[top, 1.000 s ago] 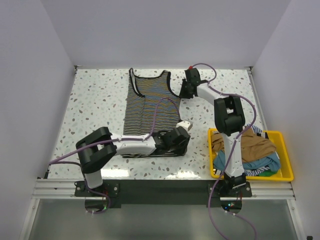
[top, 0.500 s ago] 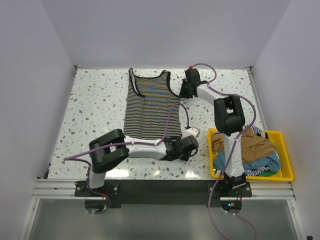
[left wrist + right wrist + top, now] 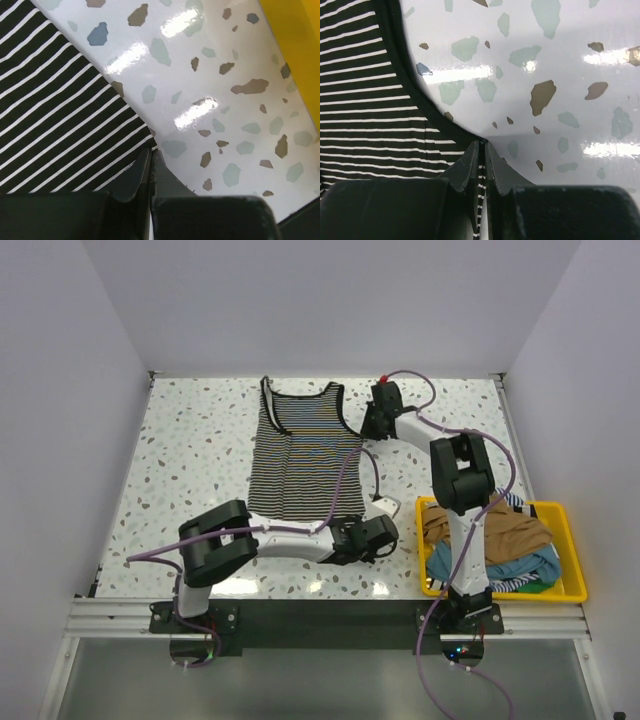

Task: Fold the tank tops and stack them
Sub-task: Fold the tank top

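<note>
The black-and-white striped tank top (image 3: 305, 455) lies flat on the speckled table, neck at the far end. My left gripper (image 3: 362, 523) is shut on its near right hem corner (image 3: 145, 142). My right gripper (image 3: 366, 428) is shut on the cloth at the right armhole edge (image 3: 481, 145), with striped cloth showing between its fingers. A tan-brown tank top (image 3: 500, 530) lies on top of a heap in the yellow basket (image 3: 570, 540), over teal and broad-striped ones (image 3: 530, 575).
The yellow basket stands at the near right of the table; its side shows in the left wrist view (image 3: 295, 55). White walls close in the table on three sides. The arm bases sit on the near rail.
My left gripper shut on the top's near right hem corner. The right arm stayed at the armhole.
</note>
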`<state>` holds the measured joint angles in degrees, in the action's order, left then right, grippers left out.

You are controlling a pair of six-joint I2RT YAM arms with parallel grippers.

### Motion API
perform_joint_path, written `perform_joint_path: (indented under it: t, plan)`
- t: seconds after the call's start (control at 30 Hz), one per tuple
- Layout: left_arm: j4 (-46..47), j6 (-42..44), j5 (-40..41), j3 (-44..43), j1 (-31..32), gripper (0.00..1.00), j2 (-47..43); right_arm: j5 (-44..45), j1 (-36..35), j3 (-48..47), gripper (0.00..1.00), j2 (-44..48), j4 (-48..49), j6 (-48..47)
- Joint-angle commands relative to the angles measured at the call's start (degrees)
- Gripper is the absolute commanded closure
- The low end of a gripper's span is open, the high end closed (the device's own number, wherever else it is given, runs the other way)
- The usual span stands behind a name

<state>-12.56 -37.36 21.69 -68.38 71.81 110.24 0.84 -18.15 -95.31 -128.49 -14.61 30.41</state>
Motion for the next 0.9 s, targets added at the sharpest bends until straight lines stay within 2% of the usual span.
perform_joint_path:
  t: [0.0, 0.17, 0.4, 0.67, 0.87]
  plan:
    - [-0.19, 1.59, -1.73, -0.62, 1.49, 1.00, -4.41, 4.16, -0.13, 3.37, 1.00, 3.06, -3.93, -0.44]
    - [-0.54, 0.45, -4.55, 2.02, 4.12, 1.00, -8.97, 7.94, 0.05, 7.14, 1.00, 7.44, -4.81, -0.27]
    - [4.55, -3.76, -7.54, 12.82, 4.48, 1.00, -18.21, 12.08, 0.13, 13.04, 1.00, 14.30, -6.13, 0.08]
    - [4.03, -7.89, -3.60, 17.58, 4.39, 1.00, -24.54, 11.38, -0.22, 11.72, 1.00, 16.69, -7.71, 0.87]
    - [-0.62, -12.72, 1.15, 20.91, 3.16, 1.00, -29.72, 11.37, -1.62, 9.71, 1.00, 17.92, -8.06, 2.37]
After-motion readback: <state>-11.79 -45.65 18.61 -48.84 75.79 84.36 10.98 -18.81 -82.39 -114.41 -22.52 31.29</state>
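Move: The left hand already pinches the tank top's near right hem corner, with the body's middle about 23 cm ahead and 16 cm to its left. The right hand holds the lower end of the right armhole: that middle lies some 9 cm back and 15 cm left, the right strap about 13 cm ahead and 6 cm left. From the left hand, the yellow bin is roughly 28 cm right and 2 cm ahead. All lie about at hand height. Left hand pulls its pinched corner back, up, then left; right hand drags its own back-right some 8 cm. ##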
